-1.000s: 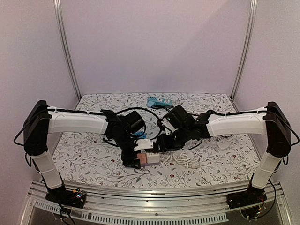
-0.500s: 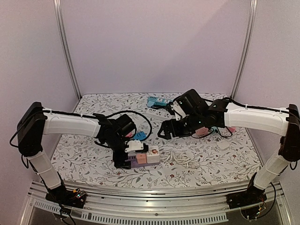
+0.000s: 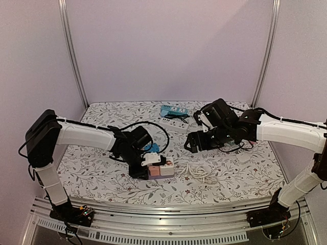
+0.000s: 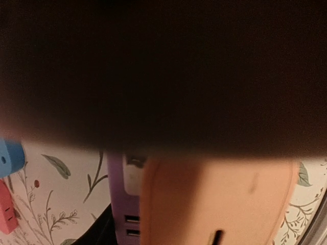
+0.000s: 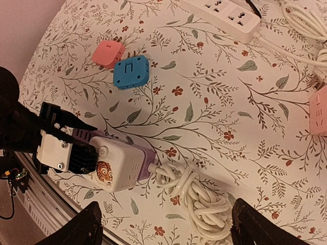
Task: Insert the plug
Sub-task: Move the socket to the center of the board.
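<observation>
A cube socket (image 5: 115, 163) lies near the table's front, white on top with a tiger sticker, with purple sides and a salmon slotted face (image 4: 219, 204). Its white cord (image 5: 199, 199) is coiled to its right. At the cube's left end a white-and-black block, part of my left gripper, presses against it. My left gripper (image 3: 143, 164) is around that end, and its jaws are hidden. A dark blur fills the upper left wrist view. My right gripper (image 5: 171, 227) hangs open and empty above the coil, off to the right (image 3: 196, 143).
A blue cube (image 5: 131, 72) and a pink cube (image 5: 108, 53) lie behind the socket. Further back is a white power strip (image 5: 225, 18). A pink adapter (image 5: 319, 115) lies at the right, and a teal strip (image 3: 171, 111) sits by the back wall.
My right gripper has opened, left the cube socket and pulled back up and to the right. The left gripper stays at the cube's left end.
</observation>
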You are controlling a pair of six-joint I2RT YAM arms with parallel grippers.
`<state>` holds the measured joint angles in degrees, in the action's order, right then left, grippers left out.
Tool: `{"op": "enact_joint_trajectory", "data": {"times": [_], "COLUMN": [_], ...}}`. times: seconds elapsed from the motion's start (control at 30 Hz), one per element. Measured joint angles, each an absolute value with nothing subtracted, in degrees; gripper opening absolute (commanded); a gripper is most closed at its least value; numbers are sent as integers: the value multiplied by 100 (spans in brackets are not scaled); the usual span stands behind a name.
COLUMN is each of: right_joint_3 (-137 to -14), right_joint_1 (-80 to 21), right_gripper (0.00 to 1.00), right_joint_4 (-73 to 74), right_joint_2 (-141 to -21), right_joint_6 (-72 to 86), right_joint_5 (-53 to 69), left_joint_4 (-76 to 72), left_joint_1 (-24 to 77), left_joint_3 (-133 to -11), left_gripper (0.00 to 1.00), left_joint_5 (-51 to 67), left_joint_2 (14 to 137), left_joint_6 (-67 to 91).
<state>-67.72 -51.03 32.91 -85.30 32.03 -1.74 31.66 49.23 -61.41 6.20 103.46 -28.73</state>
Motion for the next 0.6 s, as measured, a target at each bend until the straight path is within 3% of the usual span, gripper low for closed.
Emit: {"op": "enact_joint_trajectory", "data": {"times": [0.13,0.3,0.6], "right_joint_3": [-6742,-6687,-6578], "right_joint_1": [-5057,-5011,-4906], "right_gripper": [86,87,87], "right_joint_4": [3297,3304,3328], "right_joint_2": [-8471,-8468,-8307], "right_joint_6": [3197,3175,3116], "right_joint_5": [-252,-298,-438], "left_joint_4": [3059,3063,2978], "left_joint_1": [4877,4532,2672], "left_joint_3": [-6036,-5798,-4694], "left_gripper": [23,22,22], "left_joint_5": [663,637,270], "left_joint_2": [10285,10086,9072], "left_joint_6": [-2862,-2862,-2908]}}
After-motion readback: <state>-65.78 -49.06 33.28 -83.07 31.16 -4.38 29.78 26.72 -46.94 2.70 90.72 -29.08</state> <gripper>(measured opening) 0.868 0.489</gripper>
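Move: The left hand already grips the left end of the purple socket, whose middle lies about 7 cm to its right and 1 cm ahead. The socket is bound for open board some 15 cm left and 5 cm ahead. The pink plug sits about 16 cm ahead, 3 cm left; the blue plug 15 cm ahead, 5 cm right; the cord coil 26 cm right, 1 cm ahead. From the empty right hand, that open spot is about 43 cm left, 4 cm ahead and 16 cm below. Sweeping left and gathering speed, the left hand drags the gripped socket level across the board for about 15 cm, bearing forward some 5 cm as it passes on the near side of the pink plug. It swings about 25 degrees counter-clockwise and keeps its pinch. The open, empty right hand drifts roughly 2 cm to the right. ##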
